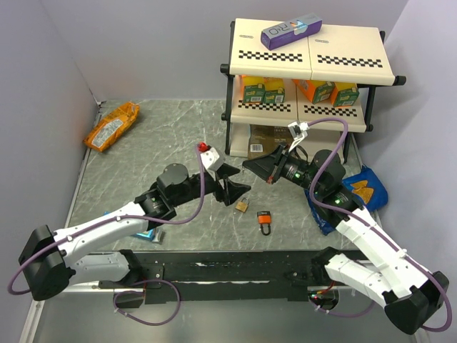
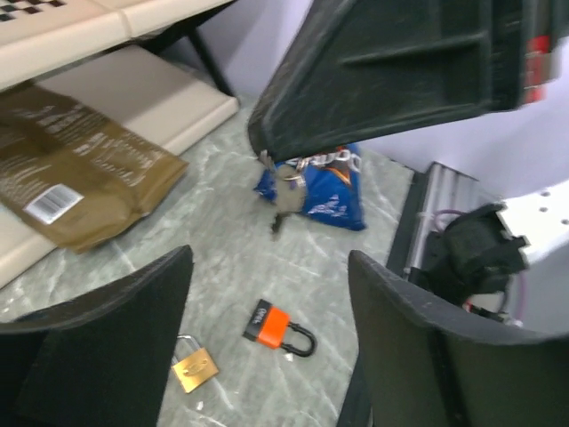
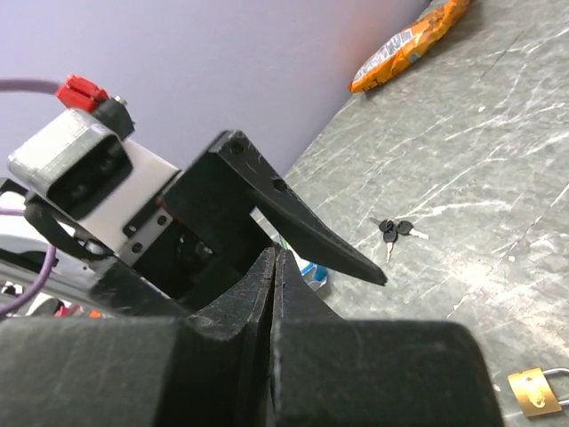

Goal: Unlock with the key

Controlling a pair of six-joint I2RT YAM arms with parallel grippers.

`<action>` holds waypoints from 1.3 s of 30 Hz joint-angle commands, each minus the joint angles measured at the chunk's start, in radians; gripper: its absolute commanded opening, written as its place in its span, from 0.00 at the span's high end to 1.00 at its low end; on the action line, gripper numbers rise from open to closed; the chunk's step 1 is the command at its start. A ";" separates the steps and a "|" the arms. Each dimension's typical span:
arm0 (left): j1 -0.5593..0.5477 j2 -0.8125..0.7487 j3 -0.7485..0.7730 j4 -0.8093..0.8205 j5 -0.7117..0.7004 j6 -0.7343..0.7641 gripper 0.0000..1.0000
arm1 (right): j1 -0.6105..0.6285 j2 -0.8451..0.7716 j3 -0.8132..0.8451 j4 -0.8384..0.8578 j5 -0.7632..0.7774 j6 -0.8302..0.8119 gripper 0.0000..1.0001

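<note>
My right gripper (image 1: 247,165) is shut, its fingers pressed together (image 3: 276,256). In the left wrist view a small key bunch (image 2: 283,203) with metal rings dangles from its tip (image 2: 263,149), so it holds the key. A second bunch of black-headed keys (image 3: 394,229) lies on the table beyond the left gripper's finger. My left gripper (image 1: 235,185) hangs open just left of the right one, nothing between its fingers (image 2: 271,260). Below it lie the brass padlock (image 2: 195,367) (image 1: 243,206) and the orange-red padlock (image 2: 279,327) (image 1: 265,219).
A three-tier shelf rack (image 1: 307,64) stands at the back right with boxes in it, a purple box (image 1: 290,32) on top and a brown packet (image 2: 80,173) on the bottom tier. A blue bag (image 1: 360,189) lies right, an orange snack bag (image 1: 111,125) far left.
</note>
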 commanded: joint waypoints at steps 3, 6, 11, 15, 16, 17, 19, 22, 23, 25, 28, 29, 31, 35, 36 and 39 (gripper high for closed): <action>-0.033 0.018 0.067 0.011 -0.108 0.061 0.31 | -0.003 -0.016 -0.003 0.016 0.020 0.031 1.00; -0.035 0.014 0.058 0.039 -0.122 0.059 0.31 | -0.003 -0.019 -0.003 0.007 0.023 0.029 1.00; -0.038 0.014 0.055 0.065 -0.116 0.053 0.35 | -0.003 -0.018 -0.006 0.002 0.024 0.032 1.00; -0.038 0.021 0.058 0.073 -0.119 0.047 0.38 | -0.003 -0.012 -0.001 -0.002 0.020 0.032 1.00; -0.040 0.023 0.059 0.076 -0.110 0.044 0.39 | -0.003 -0.009 0.002 -0.007 0.018 0.032 1.00; -0.038 0.025 0.061 0.074 -0.105 0.044 0.44 | -0.003 -0.004 0.003 -0.009 0.017 0.032 1.00; -0.040 0.026 0.062 0.070 -0.107 0.045 0.49 | -0.003 -0.001 0.000 -0.007 0.015 0.035 1.00; -0.040 0.023 0.053 0.079 -0.102 0.044 0.57 | -0.001 -0.001 0.002 -0.015 0.018 0.031 1.00; -0.040 0.018 0.052 0.083 -0.099 0.044 0.61 | -0.003 0.001 0.002 -0.016 0.017 0.031 1.00; -0.040 0.020 0.050 0.085 -0.096 0.042 0.63 | -0.003 0.004 0.000 -0.021 0.012 0.029 1.00; -0.040 0.026 0.053 0.079 -0.088 0.039 0.70 | -0.003 0.004 -0.004 -0.027 0.012 0.032 1.00; -0.040 0.031 0.055 0.080 -0.081 0.038 0.72 | -0.003 0.004 -0.006 -0.025 0.010 0.035 1.00; -0.038 0.037 0.056 0.077 -0.076 0.035 0.80 | -0.003 0.005 -0.007 -0.025 0.009 0.037 1.00; -0.040 0.032 0.062 0.059 -0.077 0.042 0.94 | -0.001 0.005 -0.004 -0.033 0.016 0.031 1.00; -0.040 0.029 0.062 0.047 -0.078 0.050 0.98 | -0.003 0.007 -0.003 -0.042 0.021 0.028 1.00; -0.038 0.011 0.053 0.008 -0.056 0.068 0.99 | -0.004 0.002 -0.003 -0.064 0.032 0.011 1.00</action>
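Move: The key hangs from the right hand's shut fingertips, about 1 cm left of that hand's point and 2 cm below it. From the open left hand the key is only some 2 cm to the right, 1 cm ahead and 3 cm up. On the table roughly 25 cm beneath the left hand, the brass padlock lies about 2 cm ahead, level sideways, and the orange padlock about 8 cm right and 4 cm back. The key, still pinched by its upper end in the right fingertips, is lowered about 1.5 cm as the right hand sinks with its grip kept. The left hand eases forward and slightly up, about 1 cm, then nearly holds its place while its fingers close from about three-quarters open to shut, pinching the key's lower part from both sides. ##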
